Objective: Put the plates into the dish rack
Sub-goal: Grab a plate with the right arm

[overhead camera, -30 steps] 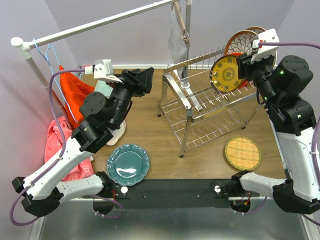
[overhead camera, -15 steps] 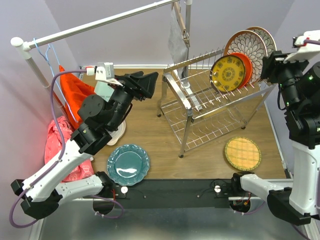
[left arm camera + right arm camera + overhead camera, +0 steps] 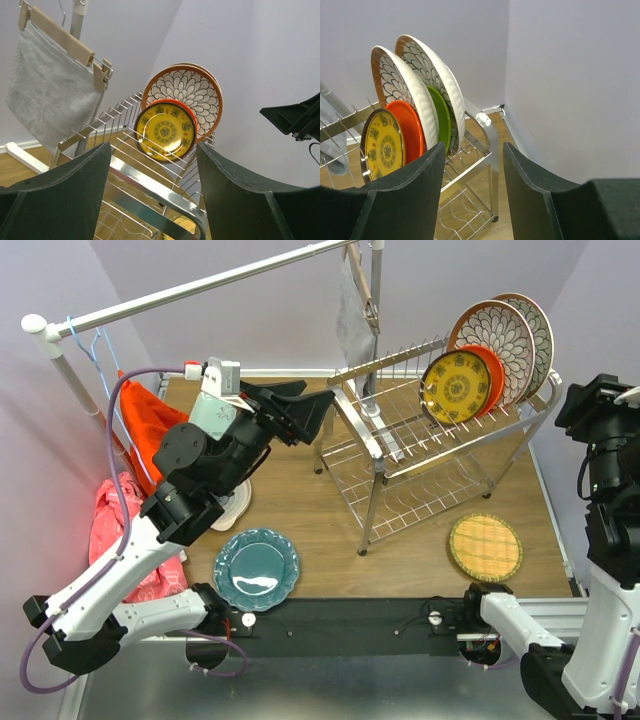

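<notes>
The dish rack [image 3: 373, 502] stands at the back right of the table. Its top tier holds a dark-yellow patterned plate [image 3: 455, 388], an orange plate [image 3: 492, 375] and two brown-rimmed floral plates [image 3: 495, 328]. A lime green plate [image 3: 440, 117] stands between the floral ones. A teal plate [image 3: 257, 569] and a yellow woven plate [image 3: 485, 547] lie flat on the table. My left gripper [image 3: 312, 412] hovers open and empty just left of the rack's frame [image 3: 150, 185]. My right gripper [image 3: 580, 405] is open and empty, right of the rack [image 3: 487, 135].
A white clothes rail [image 3: 200, 288] crosses the back, with a grey cloth [image 3: 355, 315] on a wooden hanger beside the rack. Orange [image 3: 150, 425] and pink [image 3: 110, 530] cloths lie at the left. A white plate [image 3: 236, 508] shows under the left arm. The wall is close on the right.
My right gripper has drawn back to the right, away from the plates in the rack. The left gripper has swung right towards the rack and opened a little wider.
</notes>
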Controlling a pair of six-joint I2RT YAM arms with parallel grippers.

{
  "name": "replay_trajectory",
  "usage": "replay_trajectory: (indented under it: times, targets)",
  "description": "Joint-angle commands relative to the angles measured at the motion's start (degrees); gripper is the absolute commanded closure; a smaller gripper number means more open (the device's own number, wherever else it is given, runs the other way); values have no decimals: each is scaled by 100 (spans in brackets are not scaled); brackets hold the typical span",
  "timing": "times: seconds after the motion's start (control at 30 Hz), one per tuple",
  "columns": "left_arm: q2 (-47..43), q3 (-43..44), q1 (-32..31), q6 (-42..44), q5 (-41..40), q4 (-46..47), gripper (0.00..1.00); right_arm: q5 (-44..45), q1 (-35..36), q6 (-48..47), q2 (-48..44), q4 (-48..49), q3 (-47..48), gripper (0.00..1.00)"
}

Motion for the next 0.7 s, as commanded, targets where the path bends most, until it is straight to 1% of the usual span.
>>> replay_trajectory:
  times: [0.0,0.1,0.2,0.23,0.33,0.47,0.6,0.67]
  targets:
    - [-107,94,24,62,192,-191,22,-62,-171,274,-100,-325,-40,43]
    - [-221,-29,32,18,271,-261,22,-115,-215,291,-127,-439,21,43]
    - [-353,-143,32,-35,280,-261,22,-176,-311,370,-258,-606,-154,44]
    - [-379,-170,32,-44,271,-392,22,-185,-338,405,-319,-676,-241,44]
    - [-529,-258,32,-88,166,-489,22,-54,-443,475,-487,-834,-488,44]
    - [-678,-398,24,-132,113,-612,22,114,-557,563,-697,-958,-935,45]
    - [-749,-627,32,-202,165,-657,22,87,-716,765,-891,-1125,-1638,45]
    - [-766,-680,32,-237,253,-692,22,210,-751,862,-935,-1195,-1780,45]
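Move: The plaid yellow plate lies flat on the table almost straight below the right hand, about 51 cm down and perhaps 2 cm farther out. The rack's near right foot stands some 13 cm ahead of the hand, level sideways, on the same table. Up in the rack, the dark-rimmed yellow plate is roughly 27 cm ahead, 11 cm left and 22 cm below. From the left hand, the plaid plate lies about 38 cm right, 1 cm ahead and 51 cm down. Empty and half open, the right hand sinks about 9 cm towards the plaid yellow plate, slowly at first and then faster, easing some 3 cm back and a little right, clear of the rack's right end, while its fingers tip down by roughly 10 degrees. The left hand, also empty and open, backs off a couple of centimetres and drifts as much to its left, away from the rack, then dips slightly; neither gripper changes its opening or touches anything. ##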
